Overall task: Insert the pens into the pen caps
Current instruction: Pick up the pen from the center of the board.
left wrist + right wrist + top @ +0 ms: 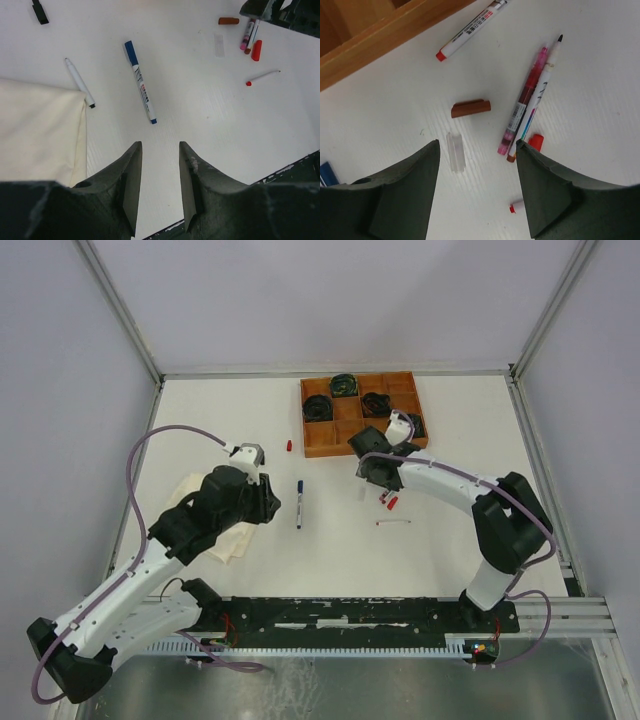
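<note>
My left gripper point(160, 145) is open and empty over bare table, left of a blue-capped pen point(141, 89) point(299, 503). A white pen with a black tip point(80, 82) lies by the cream cloth, and a black cap point(41, 12) lies farther off. My right gripper point(477, 145) point(383, 485) is open above a clear cap point(455, 152) and a brown cap point(470, 108). Beside its right finger lie a pink pen point(525, 100), a white pen with a brown end point(540, 90) and a red cap point(536, 141). Another red-ended pen point(470, 32) lies near the tray.
A wooden tray point(362, 412) with coiled dark cables stands at the back, just beyond the right gripper. The folded cream cloth point(215, 530) lies under the left arm. A lone red cap point(289, 446) sits left of the tray, and a thin red-ended pen point(393, 523) lies near the right arm.
</note>
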`<act>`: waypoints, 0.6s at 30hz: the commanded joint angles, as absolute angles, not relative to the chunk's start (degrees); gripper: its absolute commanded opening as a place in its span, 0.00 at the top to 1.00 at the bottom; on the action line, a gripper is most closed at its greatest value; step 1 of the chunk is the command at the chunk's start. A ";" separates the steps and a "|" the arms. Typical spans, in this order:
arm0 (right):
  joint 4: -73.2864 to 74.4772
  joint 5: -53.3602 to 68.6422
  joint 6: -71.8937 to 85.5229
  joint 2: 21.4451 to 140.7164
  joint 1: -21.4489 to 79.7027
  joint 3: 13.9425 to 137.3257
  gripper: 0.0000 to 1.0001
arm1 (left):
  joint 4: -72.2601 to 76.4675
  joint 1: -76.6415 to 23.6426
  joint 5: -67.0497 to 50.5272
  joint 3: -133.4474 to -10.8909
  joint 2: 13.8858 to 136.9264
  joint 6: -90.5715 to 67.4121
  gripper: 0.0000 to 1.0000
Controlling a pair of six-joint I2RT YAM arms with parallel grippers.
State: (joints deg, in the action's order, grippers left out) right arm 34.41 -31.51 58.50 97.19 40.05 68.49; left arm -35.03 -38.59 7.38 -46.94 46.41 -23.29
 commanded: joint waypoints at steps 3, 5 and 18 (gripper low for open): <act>28.39 -31.22 62.28 102.22 35.00 73.35 0.31 | -33.59 -38.50 8.34 -45.99 45.67 -20.63 0.58; 28.37 -30.11 62.76 104.11 33.48 74.66 0.31 | -33.68 -38.49 8.60 -45.97 45.79 -20.65 0.57; 28.83 -26.35 62.97 112.86 28.47 82.17 0.34 | -33.47 -38.58 8.61 -45.70 45.44 -20.78 0.57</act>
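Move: The white pen with the red end, lying along the box's near edge, is about 12 cm ahead of the right hand, 6 cm to its right and some 8 cm below. On the same table level, the brown cap is roughly 5 cm ahead and 2 cm right of the hand. The pink and white pen pair lies about 4 cm ahead and 9 cm right. From the left hand, the red-ended pen is some 22 cm ahead, 34 cm right and 18 cm below. Forward for about 8 cm, easing off towards the end, the right hand travels over the bare table past the brown cap, towards the red-ended pen at the box's near edge. It sinks around 3 cm on the way and turns roughly 10 degrees clockwise. The empty fingers stay open and touch nothing. ##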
